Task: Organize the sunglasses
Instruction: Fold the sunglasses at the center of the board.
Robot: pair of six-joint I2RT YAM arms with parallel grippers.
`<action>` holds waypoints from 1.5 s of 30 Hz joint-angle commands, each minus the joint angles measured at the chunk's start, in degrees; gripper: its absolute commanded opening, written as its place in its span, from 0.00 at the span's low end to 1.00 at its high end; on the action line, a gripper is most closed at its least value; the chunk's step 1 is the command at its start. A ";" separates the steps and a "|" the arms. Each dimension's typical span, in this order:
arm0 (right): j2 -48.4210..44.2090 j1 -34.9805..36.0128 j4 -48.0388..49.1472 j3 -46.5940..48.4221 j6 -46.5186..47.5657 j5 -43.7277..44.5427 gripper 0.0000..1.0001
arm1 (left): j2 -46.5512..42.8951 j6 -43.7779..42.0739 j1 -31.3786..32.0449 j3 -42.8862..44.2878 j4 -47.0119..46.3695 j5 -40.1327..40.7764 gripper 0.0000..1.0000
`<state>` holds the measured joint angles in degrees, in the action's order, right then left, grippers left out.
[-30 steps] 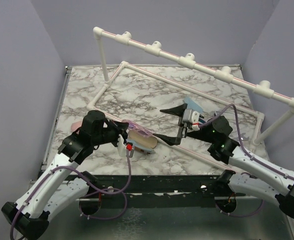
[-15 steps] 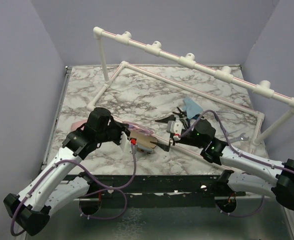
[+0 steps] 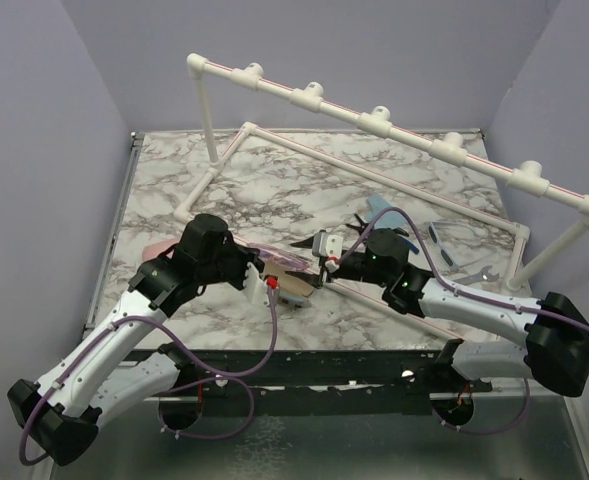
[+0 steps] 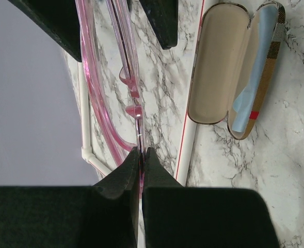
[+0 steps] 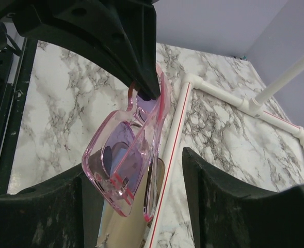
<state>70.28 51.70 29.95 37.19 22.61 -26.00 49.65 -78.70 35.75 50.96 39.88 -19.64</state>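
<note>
My left gripper [image 4: 140, 155] is shut on the thin edge of the pink sunglasses [image 4: 92, 88] and holds them up over the table. My right gripper [image 5: 136, 191] stands open around the far end of the same pink sunglasses [image 5: 126, 165]. Its left finger is close against the frame, and there is a clear gap to the right finger [image 5: 224, 196]. In the top view both grippers meet at the pink sunglasses [image 3: 279, 259], just above an open brown plaid case [image 3: 296, 289]. The blue sunglasses [image 3: 442, 238] lie on the marble at the right.
The open case [image 4: 216, 67] shows a beige inside and a blue cloth in its lid. A white PVC pipe frame [image 3: 374, 125] rings the back and right of the table, and its low rail [image 5: 175, 134] runs under the glasses. A pink case [image 3: 154, 249] peeks out by the left arm.
My right arm has swung left from the blue cloth to the pink sunglasses, and its fingers have narrowed around them. The left gripper has kept its hold and barely moved.
</note>
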 commanded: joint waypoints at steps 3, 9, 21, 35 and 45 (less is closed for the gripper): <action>0.64 1.28 1.16 2.23 0.77 0.95 0.58 | 0.76 0.56 0.97 1.42 1.35 1.87 0.00; 0.91 1.72 0.00 2.46 1.36 1.01 0.49 | 0.82 0.88 1.51 1.78 1.35 1.97 0.00; 0.30 1.70 -0.18 1.56 -1.45 2.02 0.41 | 1.52 2.81 1.94 2.22 1.43 2.60 0.00; -0.17 1.69 -0.04 0.53 -5.03 3.39 0.31 | 1.89 4.56 2.22 3.01 1.28 2.32 0.03; -0.36 1.73 0.04 -0.67 -6.93 4.48 0.23 | 1.85 6.00 2.18 2.88 0.05 2.50 0.11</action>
<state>70.59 53.19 30.26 37.98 18.76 -23.46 51.66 -73.06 37.58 52.07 41.36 -17.21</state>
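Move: The sunglasses, held at their far end by the left hand, reach between the right hand's parted fingers; their middle is about 3 cm to its left, level with it. The open case lies some 4 cm back, 2 cm left and 19 cm below, the pliers about 18 cm right and 4 cm farther out. From the left hand, the sunglasses' middle is about 6 cm to its right. Staying within about 1 cm, the right fingers close by half, squeezing the sunglasses together against the left's kept pinch. ##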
